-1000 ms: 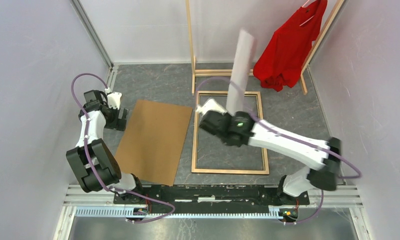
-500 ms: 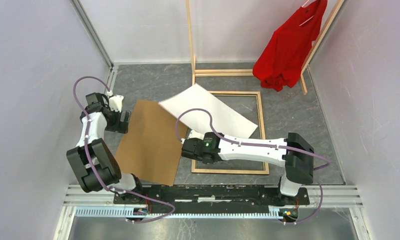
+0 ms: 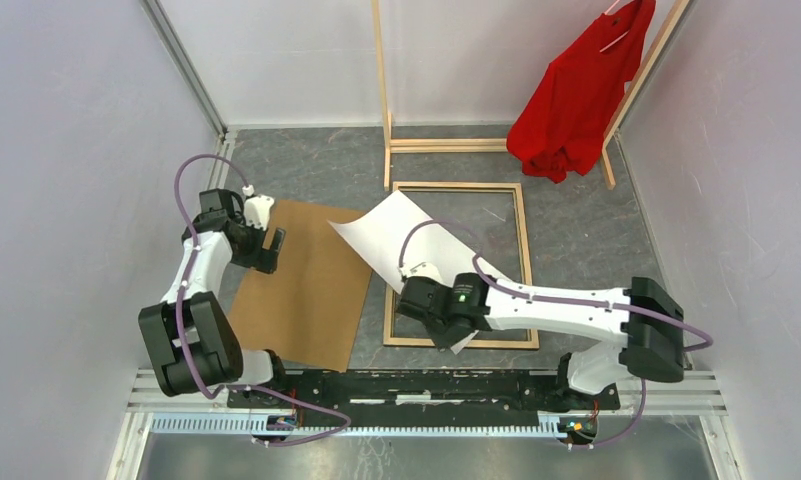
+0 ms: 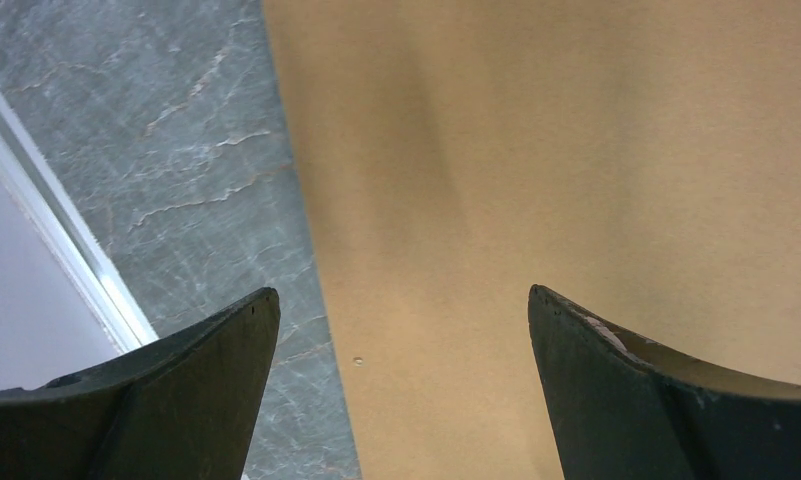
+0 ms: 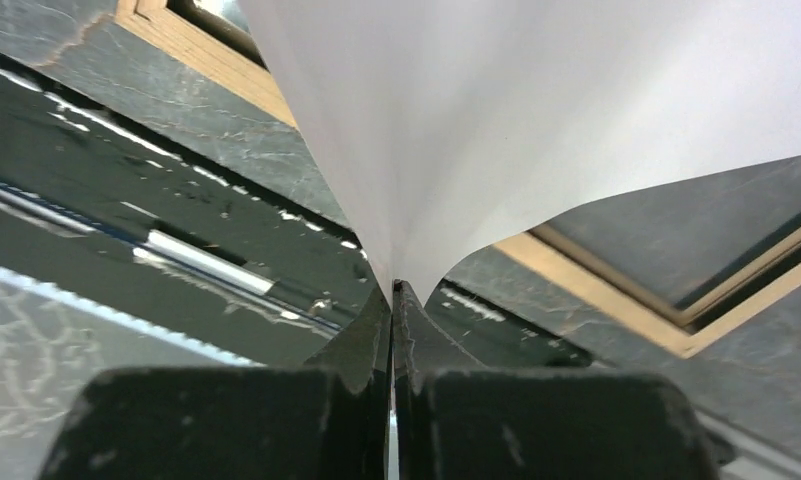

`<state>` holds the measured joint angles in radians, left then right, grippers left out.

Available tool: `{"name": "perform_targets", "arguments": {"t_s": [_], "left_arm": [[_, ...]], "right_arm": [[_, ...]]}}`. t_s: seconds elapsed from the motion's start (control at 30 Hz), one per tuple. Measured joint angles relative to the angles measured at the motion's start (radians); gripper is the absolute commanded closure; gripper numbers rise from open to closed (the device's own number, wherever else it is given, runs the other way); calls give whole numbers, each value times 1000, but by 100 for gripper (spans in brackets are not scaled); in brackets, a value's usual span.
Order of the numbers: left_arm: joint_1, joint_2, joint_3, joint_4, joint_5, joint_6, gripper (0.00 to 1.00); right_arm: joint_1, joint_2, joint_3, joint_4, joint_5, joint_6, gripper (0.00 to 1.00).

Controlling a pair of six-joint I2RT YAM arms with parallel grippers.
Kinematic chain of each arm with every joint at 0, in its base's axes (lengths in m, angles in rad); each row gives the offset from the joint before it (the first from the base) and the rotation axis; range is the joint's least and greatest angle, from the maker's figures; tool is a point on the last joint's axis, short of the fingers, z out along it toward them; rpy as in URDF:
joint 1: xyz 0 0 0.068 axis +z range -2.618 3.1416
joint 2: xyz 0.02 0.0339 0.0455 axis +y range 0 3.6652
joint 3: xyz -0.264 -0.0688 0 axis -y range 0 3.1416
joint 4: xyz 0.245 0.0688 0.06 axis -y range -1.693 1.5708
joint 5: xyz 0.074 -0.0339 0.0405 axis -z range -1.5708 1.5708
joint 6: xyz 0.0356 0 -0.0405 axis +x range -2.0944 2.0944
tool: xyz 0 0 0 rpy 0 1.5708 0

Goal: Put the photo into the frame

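The photo shows its plain white back. It lies slanted across the frame's left rail, one end over the brown backing board. The frame lies flat on the grey floor with its light wood side up. My right gripper is shut on the photo's near corner, above the middle of the frame's near rail. In the right wrist view the sheet curls up out of the shut gripper, with the wood rail behind it. My left gripper is open over the board's left edge, nothing between its fingers.
A tall wooden clothes rack with a red shirt stands at the back. White walls close in both sides. The black base rail runs along the near edge.
My right arm has swung the photo down from upright to slanted over the frame's left rail, then drawn it nearer. My left gripper has moved right, over the board's edge.
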<state>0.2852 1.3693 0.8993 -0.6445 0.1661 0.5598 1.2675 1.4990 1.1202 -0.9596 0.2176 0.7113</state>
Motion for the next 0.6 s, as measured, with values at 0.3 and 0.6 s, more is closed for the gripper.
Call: {"name": "perform_targets", "arguments": {"t_s": [0.3, 0.6], "left_arm": [[-32, -31, -12, -1, 1, -17, 0], [-32, -31, -12, -5, -1, -21, 0]], "right_arm": [[4, -187, -161, 65, -26, 319, 100], [43, 40, -68, 90, -35, 302, 6]]}}
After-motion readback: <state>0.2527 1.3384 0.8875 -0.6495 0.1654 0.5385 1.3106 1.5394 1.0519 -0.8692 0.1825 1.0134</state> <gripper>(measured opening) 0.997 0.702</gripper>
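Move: About 16 cm ahead of the right hand, some 2 cm to its right and 7 cm below lies the middle of the frame; this hand already pinches a corner of the photo. The photo's middle is about 14 cm ahead and 4 cm left, some 4 cm lower, and the cardboard sheet's middle is 12 cm ahead, 31 cm left and 7 cm below. From the left hand the frame's middle lies roughly 38 cm to the right, 2 cm back and 6 cm down. Drawing the pinched corner of the photo back some 2.5 cm over the frame's near side, the right hand turns clockwise nearly 20 degrees and drifts slightly right; after a slight rise it sinks, ending about 3 cm lower. Near the bottom its fingers open wide and let go of the corner, and the hand slips left about 3 cm as they spread. ##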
